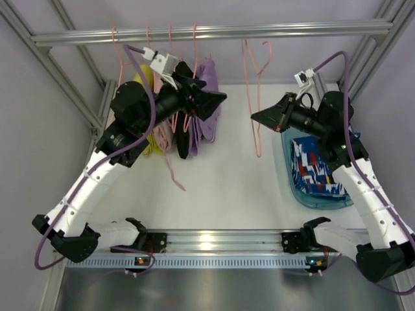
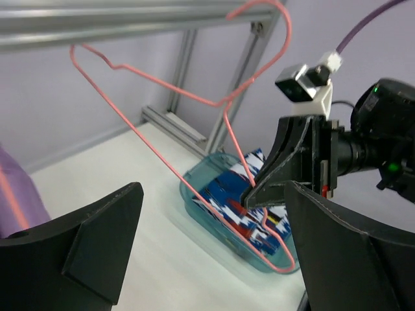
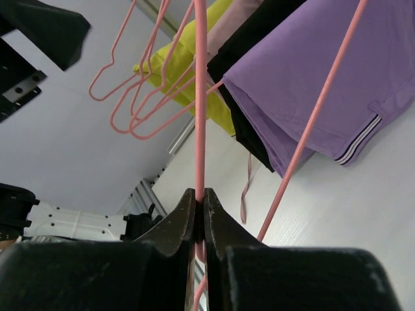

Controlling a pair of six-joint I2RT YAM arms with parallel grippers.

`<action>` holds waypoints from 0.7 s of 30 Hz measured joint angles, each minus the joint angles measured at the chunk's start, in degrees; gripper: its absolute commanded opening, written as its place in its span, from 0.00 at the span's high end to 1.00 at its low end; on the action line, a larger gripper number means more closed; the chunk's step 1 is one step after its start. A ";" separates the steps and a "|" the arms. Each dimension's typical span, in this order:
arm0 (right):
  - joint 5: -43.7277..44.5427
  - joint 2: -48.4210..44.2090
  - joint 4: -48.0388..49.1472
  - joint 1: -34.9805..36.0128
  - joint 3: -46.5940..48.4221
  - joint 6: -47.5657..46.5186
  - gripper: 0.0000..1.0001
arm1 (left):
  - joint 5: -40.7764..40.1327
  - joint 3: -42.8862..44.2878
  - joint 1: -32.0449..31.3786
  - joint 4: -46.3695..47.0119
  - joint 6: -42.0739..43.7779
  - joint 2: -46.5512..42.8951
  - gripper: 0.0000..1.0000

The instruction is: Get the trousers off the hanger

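Note:
An empty pink hanger (image 1: 256,97) is off the metal rail (image 1: 214,31) at the right. My right gripper (image 1: 255,117) is shut on its wire, as the right wrist view (image 3: 200,193) and the left wrist view (image 2: 249,201) show. Blue, red and white patterned trousers (image 1: 314,170) lie in a teal bin (image 1: 289,170) below it. Several pink hangers at the left carry yellow (image 1: 148,84), black (image 1: 185,139) and purple (image 1: 209,97) garments. My left gripper (image 1: 217,100) is open and empty beside the purple garment, its fingers (image 2: 97,240) wide apart.
Aluminium frame posts stand at both sides and the back. A loose pink strip (image 1: 174,172) reaches down from the left garments toward the white table. The bin sits near the right edge.

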 measured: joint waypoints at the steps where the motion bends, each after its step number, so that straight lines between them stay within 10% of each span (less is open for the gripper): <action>1: 0.02 1.09 0.09 0.35 0.76 0.48 1.00 | 0.66 0.85 1.57 0.09 -0.48 -0.39 0.04; 21: 12.81 29.66 -6.10 6.54 30.34 2.05 1.00 | 3.15 -7.34 39.65 3.37 -21.05 -18.01 0.06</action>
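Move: The bare spot on the rail for the empty hanger in the right gripper is about 22 cm ahead, 5 cm left and 16 cm above that gripper. From the right gripper, the purple trousers are roughly 10 cm ahead and 13 cm left, the black ones level with them and 6 cm farther left, both some 8 cm lower. From the open left gripper, the rail spot is about 21 cm ahead, 5 cm right and 6 cm up. Keep the right gripper shut on the near side of the empty hanger and carry it forward about 12 cm and some 6 cm left, to bring its hook up to the rail. Meanwhile swing the empty left gripper quickly left and slightly up, away from the hanger, turning it about 30 degrees counter-clockwise with its left side dipping and its fingers kept open. ##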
